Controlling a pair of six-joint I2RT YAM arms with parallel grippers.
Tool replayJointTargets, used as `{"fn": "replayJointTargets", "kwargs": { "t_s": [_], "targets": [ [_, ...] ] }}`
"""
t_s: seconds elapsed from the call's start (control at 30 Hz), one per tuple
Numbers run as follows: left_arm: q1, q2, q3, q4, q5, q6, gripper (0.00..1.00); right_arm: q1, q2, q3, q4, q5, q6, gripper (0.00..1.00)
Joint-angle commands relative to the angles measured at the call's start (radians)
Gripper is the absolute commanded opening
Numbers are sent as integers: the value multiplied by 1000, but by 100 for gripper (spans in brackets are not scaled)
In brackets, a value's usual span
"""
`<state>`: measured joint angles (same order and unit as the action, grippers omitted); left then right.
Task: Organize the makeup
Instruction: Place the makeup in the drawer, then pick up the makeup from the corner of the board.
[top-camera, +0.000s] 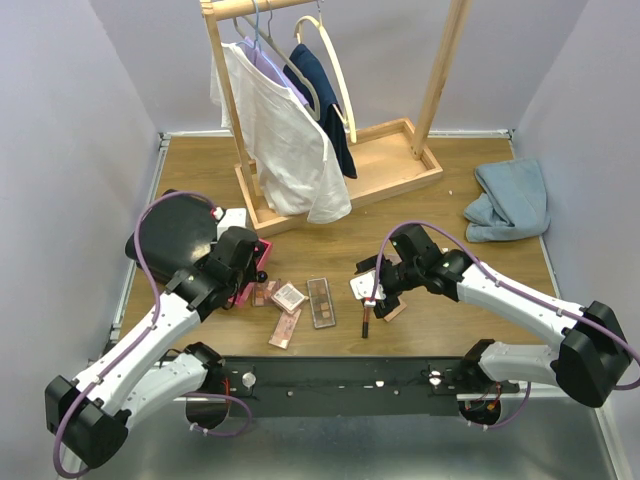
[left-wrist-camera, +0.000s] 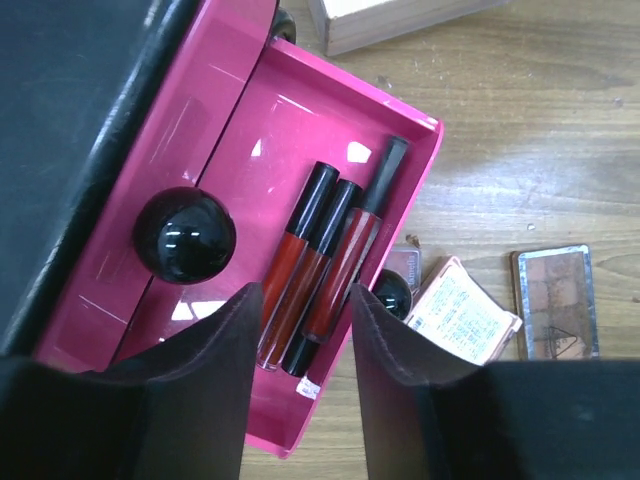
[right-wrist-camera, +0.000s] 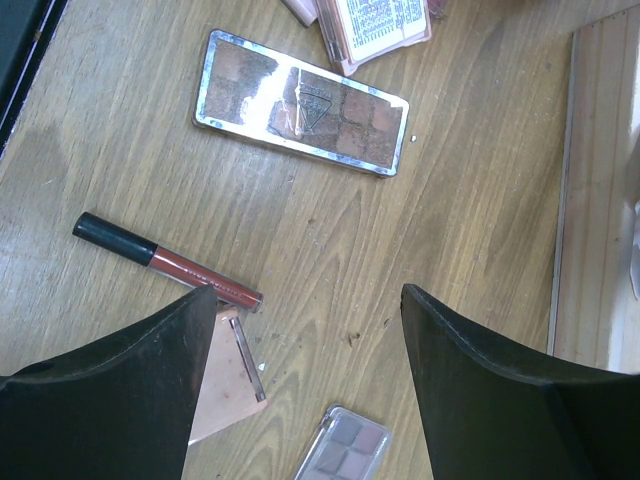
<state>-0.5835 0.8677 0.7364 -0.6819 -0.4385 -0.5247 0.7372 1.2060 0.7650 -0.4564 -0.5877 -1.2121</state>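
Observation:
My left gripper (left-wrist-camera: 302, 292) hovers open over the pink drawer (left-wrist-camera: 240, 150) of the black case (top-camera: 175, 235). Three dark-red tubes (left-wrist-camera: 325, 260) lie side by side in that drawer, below the gap between the fingers and not gripped. A labelled peach compact (left-wrist-camera: 462, 312) and a brown palette (left-wrist-camera: 555, 302) lie on the wood just right of the drawer. My right gripper (right-wrist-camera: 307, 290) stands wide open above the table with nothing between its fingers. Under it lie a red tube (right-wrist-camera: 165, 262), a peach compact (right-wrist-camera: 228, 375), a small clear palette (right-wrist-camera: 345, 448) and a long palette (right-wrist-camera: 300, 102).
A wooden clothes rack (top-camera: 330, 120) with hung shirts stands at the back centre; its base edge (right-wrist-camera: 600, 200) shows at the right of the right wrist view. A blue cloth (top-camera: 512, 200) lies at the back right. A pink palette (top-camera: 285, 328) lies near the front edge.

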Motion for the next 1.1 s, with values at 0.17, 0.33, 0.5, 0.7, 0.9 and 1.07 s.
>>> {"fn": "replayJointTargets", "kwargs": {
  "t_s": [0.17,0.33,0.5,0.7,0.9,1.07],
  "targets": [
    [5,-102,24,2,24,2,52,-7,17,-24,1,-14,2,82],
    [5,-173,17,45,130,49,60,-7,69,-23,-103,-127,-112,82],
    [5,-239,-25,113,196,97,74,-5,115,-21,-163,-210,-184,82],
    [5,-289,-40,133,218,112,99,-5,138,-15,-176,-212,-187,82],
    [5,-311,-48,128,236,118,99,-1,178,-12,-194,-209,-202,80],
    [4,-338,-57,130,242,108,99,13,199,-10,-189,-187,-199,79]
  ]
}}
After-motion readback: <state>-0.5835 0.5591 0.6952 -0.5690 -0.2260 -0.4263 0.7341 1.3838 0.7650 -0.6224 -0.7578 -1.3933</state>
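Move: The lip tube still on the table lies about 6 cm back from the right hand, neither left nor right of it, and some 10 cm below. Down there too are the tan compact, 3 cm back and 5 right of that hand, and the long eyeshadow palette, 2 back and 10 left. The left hand has the drawer's lip tubes 2 cm ahead, 1 right and 6 below; the table's lip tube is about 10 back, 28 right and 13 below it. Up about 6.5 cm out of the drawer goes the left hand, drifting some 3 cm right and slightly back from the lip tubes it has just released, fingers spreading fully while they tip upward and swing clockwise. After a short wait the right hand sinks about 5 cm and draws back nearly as far towards the lone lip tube, turning counter-clockwise and rolling, fingers still wide. ##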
